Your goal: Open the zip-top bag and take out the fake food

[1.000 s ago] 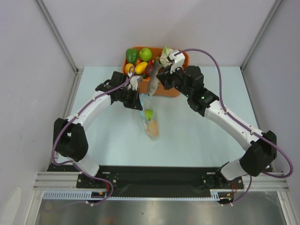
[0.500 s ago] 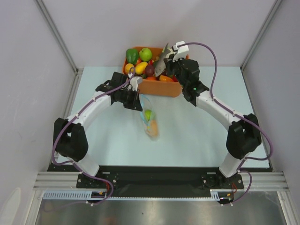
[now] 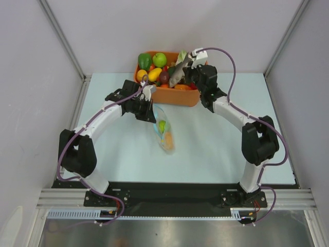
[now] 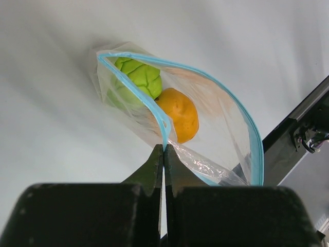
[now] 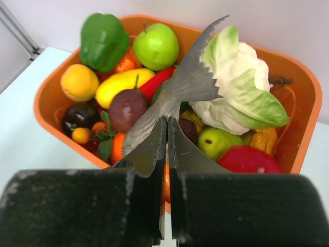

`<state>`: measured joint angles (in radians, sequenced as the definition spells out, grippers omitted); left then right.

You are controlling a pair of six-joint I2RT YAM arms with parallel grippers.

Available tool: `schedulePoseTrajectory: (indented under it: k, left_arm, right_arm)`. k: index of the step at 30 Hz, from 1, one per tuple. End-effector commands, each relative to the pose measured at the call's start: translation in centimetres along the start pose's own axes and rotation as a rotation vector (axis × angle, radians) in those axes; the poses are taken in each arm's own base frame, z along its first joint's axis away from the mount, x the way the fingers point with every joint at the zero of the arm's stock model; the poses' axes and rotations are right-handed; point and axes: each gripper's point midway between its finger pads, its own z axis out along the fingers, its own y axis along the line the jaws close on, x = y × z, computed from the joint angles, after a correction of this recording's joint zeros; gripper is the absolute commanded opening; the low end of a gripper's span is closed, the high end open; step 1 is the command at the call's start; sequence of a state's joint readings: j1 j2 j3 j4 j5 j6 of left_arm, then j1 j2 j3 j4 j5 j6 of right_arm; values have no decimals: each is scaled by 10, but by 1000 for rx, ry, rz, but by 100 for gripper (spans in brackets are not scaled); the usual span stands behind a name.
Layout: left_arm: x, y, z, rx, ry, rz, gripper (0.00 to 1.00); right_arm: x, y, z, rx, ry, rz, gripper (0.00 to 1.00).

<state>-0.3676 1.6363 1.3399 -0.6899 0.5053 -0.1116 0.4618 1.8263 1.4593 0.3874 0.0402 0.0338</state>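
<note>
The clear zip-top bag (image 3: 165, 135) lies on the table with its mouth gaping. Its light-blue strip (image 4: 134, 87) is pinched in my left gripper (image 4: 164, 148), which is shut on it. Inside the bag sit two pieces of the fake food, a lime-green fruit (image 4: 136, 77) and an orange-yellow fruit (image 4: 180, 114). The third piece, a slim grey fish (image 5: 181, 86), is out of the bag. My right gripper (image 5: 167, 121) is shut on it and holds it over the orange tub (image 5: 309, 98). From above, the fish (image 3: 177, 73) hangs over the tub's right half.
The orange tub (image 3: 175, 96) at the back of the table is full of toy produce: a white-and-green cauliflower (image 5: 237, 87), green pepper (image 5: 104, 40), green apple (image 5: 156, 46), purple fruit (image 5: 127, 109) and a red piece (image 5: 249, 160). White walls close in the table.
My right arm has carried the fish from in front of the tub, near the bag's mouth, back to above the tub. The left gripper and the bag have stayed put.
</note>
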Motion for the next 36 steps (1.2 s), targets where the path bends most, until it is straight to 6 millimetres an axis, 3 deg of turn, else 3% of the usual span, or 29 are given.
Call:
schedulePoseTrajectory:
  k: [1,7,11,12,13,14,20,21,23,28,32,35,36]
  left_arm:
    - [-6,-8,-6,26,-27,43,0]
    - [-9,-9,-7,29,-35,48,0]
    - [-11,-11,-9,34,-44,55,0]
    - [-11,-11,-10,34,-43,54,0]
    - [-12,-12,-10,34,-45,55,0]
    - [-12,-12,-10,35,-46,54,0]
    - [-17,-16,-14,43,-56,59,0]
    - [-18,-17,-14,45,-57,59,0]
    - [-19,-18,-15,50,-57,54,0]
    - [-23,-24,-21,66,-65,62,0]
    - [-20,-26,-21,82,-60,67,0]
    - [-17,-28,-19,95,-54,69,0]
    - [-17,-28,-19,95,-54,70,0]
  right_arm:
    - [-8,-12,12,10,-36,38,0]
    - [20,-23,17,28,59,73,0]
    - [14,-26,13,34,57,80,56]
    - [11,-28,12,38,51,76,61]
    - [8,-29,11,39,45,76,77]
    - [-1,-29,8,39,30,74,84]
    - [-31,-46,-10,104,-20,25,86]
    - [-46,-49,-18,123,-49,21,87]
    - [-48,-62,-29,153,-54,20,87]
    - [-87,-74,-63,197,-116,4,88]
    - [-94,-57,-76,126,-81,23,87]
    - [-87,-29,-84,46,-18,32,86]
    - [-77,-4,-88,-31,28,30,86]
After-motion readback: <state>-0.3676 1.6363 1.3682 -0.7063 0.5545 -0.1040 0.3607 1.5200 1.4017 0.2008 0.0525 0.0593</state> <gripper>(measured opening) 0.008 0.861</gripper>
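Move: The right hand, with the fish still pinched near its tail, hangs over the orange bin, whose middle lies about 5 cm ahead, 4 cm left and 20 cm below. In the bin, from that hand, the cauliflower is some 8 cm ahead and 3 cm right, and the red fruit 1 cm ahead and 7 cm right, both roughly 16 cm lower. From the left hand the bin's middle is about 20 cm ahead, 6 cm right and 7 cm lower. The right hand lowers the fish about 5 cm into the bin, easing slightly forward and right with the fingers tipping down a little, then opens wide and lets go. It then backs off empty, climbing some 14 cm while drawing back and to the right, away from the bin, as the left fingers keep their pinch on the bag's blue rim. ##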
